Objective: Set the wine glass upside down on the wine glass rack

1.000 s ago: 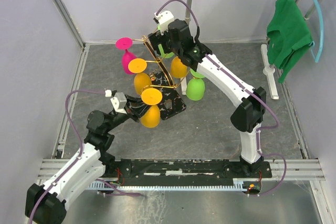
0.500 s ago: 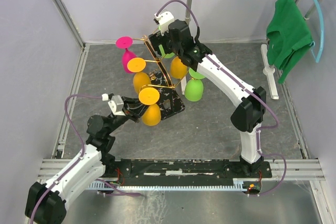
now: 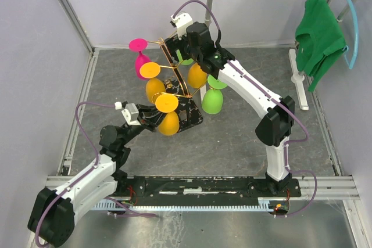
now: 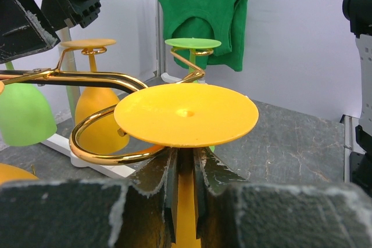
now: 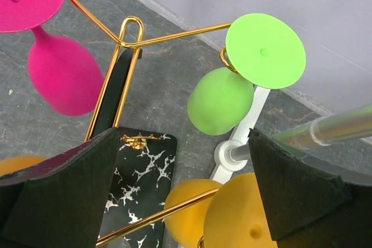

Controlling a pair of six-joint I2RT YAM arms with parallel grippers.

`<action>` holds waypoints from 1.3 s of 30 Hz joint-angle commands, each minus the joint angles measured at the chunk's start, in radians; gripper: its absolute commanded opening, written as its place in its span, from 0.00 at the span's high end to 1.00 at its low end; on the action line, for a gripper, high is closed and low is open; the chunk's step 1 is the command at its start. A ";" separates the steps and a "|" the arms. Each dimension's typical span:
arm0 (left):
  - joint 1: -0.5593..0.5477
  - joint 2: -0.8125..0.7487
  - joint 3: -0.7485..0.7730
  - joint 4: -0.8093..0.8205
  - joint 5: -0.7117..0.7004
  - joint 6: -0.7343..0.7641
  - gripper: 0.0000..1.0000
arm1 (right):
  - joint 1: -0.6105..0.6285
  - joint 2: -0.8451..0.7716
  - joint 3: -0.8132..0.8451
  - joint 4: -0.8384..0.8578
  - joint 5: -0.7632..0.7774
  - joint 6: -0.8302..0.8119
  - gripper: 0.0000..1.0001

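An orange wine glass hangs upside down, its flat foot on top. My left gripper is shut on its stem just under the foot, low at the rack's near left side. A curled gold arm of the wine glass rack lies beside the stem under the foot; whether the stem sits inside the curl I cannot tell. The rack's black marbled base stands on the grey table. My right gripper is open above the rack's top, holding nothing.
Other glasses hang upside down on the rack: pink, orange, orange, green, green. A white pole stand with a green shirt on a blue hanger stands at the back right. Walls close the left and back.
My left gripper has carried the orange glass slightly closer into the rack. The rack and its hanging glasses have shifted a little. The right gripper has stayed put.
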 commanded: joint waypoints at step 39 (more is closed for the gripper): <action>0.009 -0.125 -0.080 -0.110 -0.248 0.042 0.97 | -0.015 -0.033 -0.008 0.040 0.002 -0.008 0.00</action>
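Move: The left gripper already holds the orange wine glass upside down by its stem. The rack's empty front-left loop is about 2 cm ahead and 3 cm to the left, roughly level with the fingers. The hanging orange glass stands some 11 cm ahead and 5 cm left, the front green glass about 8 cm ahead and 15 cm right, both with middles slightly lower. From the idle right gripper, the loop is about 17 cm back, 3 cm left and a little below. Sweep the left gripper about 5 cm to the left, bringing the held stem into the front-left loop; on the way go almost 3 cm forward, then ease back a little. Keep the height nearly steady, swing the wrist nearly 20 degrees counter-clockwise with the hand's left side dipping slightly, and keep the fingers shut on the stem. ##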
